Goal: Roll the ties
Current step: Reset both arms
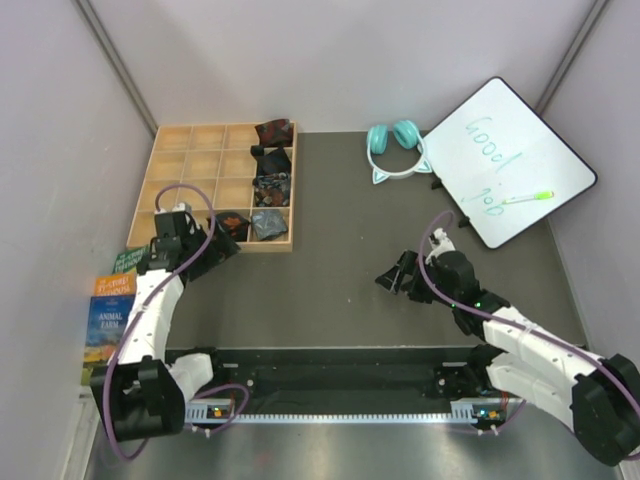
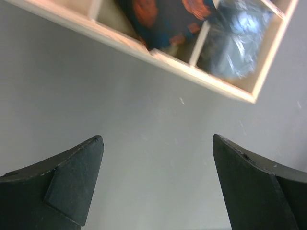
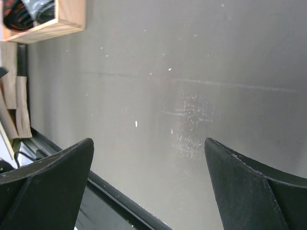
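Observation:
Several rolled ties sit in the compartments of a wooden tray [image 1: 185, 160]: a dark red one [image 1: 274, 131], a black one [image 1: 272, 160], a grey-blue one [image 1: 268, 223] and a black one with orange-red blotches [image 1: 232, 222]. My left gripper [image 1: 225, 245] hovers open just in front of the tray's near edge. In the left wrist view its fingers [image 2: 76, 177] frame bare table, with the blotched tie [image 2: 163, 17] and the grey-blue tie [image 2: 237, 36] beyond. My right gripper [image 1: 392, 275] stands open over the table's middle, holding nothing [image 3: 148, 143]. The tray's corner [image 3: 57, 24] shows far off.
Teal cat-ear headphones [image 1: 397, 145] lie at the back. A whiteboard [image 1: 510, 160] with a green marker [image 1: 528, 198] leans at the back right. Books [image 1: 108, 320] lie at the left edge. A black rail [image 1: 330, 375] runs along the near edge.

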You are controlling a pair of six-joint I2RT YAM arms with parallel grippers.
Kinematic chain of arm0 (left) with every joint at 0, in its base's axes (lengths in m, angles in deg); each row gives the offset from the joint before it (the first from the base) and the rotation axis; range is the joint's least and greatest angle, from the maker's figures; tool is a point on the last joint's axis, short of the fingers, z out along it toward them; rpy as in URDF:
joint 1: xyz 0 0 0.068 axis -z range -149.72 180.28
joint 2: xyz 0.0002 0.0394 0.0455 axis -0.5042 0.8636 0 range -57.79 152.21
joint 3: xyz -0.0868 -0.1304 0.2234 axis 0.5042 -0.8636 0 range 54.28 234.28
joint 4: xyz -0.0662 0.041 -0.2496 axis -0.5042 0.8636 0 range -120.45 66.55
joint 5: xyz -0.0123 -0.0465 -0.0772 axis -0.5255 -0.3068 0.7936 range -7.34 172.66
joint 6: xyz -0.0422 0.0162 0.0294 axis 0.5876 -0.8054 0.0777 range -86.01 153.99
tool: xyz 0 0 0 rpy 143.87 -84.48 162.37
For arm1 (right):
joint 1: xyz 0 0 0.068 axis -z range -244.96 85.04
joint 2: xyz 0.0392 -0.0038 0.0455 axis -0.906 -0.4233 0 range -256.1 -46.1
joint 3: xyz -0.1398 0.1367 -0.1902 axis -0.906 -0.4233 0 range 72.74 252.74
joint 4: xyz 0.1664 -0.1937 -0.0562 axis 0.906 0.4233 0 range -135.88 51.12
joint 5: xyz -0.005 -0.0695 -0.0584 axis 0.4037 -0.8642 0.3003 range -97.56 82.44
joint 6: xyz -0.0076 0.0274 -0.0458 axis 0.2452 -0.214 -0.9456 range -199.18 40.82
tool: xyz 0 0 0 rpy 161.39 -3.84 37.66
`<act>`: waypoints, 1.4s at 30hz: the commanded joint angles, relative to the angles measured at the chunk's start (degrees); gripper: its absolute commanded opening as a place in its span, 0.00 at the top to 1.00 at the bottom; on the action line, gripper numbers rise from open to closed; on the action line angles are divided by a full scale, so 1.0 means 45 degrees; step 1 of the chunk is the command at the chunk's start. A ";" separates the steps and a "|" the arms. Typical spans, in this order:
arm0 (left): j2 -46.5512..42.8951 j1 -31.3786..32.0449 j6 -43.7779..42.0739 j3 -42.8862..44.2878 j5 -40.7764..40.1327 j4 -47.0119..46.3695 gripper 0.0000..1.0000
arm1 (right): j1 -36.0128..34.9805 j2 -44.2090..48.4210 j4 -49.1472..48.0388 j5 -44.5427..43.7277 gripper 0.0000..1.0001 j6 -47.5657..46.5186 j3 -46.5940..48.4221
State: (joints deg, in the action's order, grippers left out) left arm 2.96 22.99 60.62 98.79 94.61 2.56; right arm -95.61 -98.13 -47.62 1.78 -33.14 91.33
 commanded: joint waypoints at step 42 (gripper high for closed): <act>-0.8949 0.2557 -0.2461 -0.1571 -0.1502 -0.1829 0.01 | 0.3804 -0.3008 -1.0691 -0.5560 0.01 -0.9897 -0.1632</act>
State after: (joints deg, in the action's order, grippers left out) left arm -36.42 33.81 51.20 90.18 89.10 -5.48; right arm -79.26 -110.56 -91.20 -32.05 -76.20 81.12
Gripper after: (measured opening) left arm 0.991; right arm 0.990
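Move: The whiteboard's middle is about 29 cm ahead of the right hand and 28 cm to its right, some 7 cm lower; the headphones are roughly 31 cm straight ahead. From the left hand, the newly rolled tie lies in its tray compartment about 8 cm ahead, 2 cm right and 9 cm below, with the grey tie level with it, 11 cm to the hand's right. Open right hand arcs about 20 cm right and forward, towards the whiteboard; left lifts 12 cm, tilting up. ##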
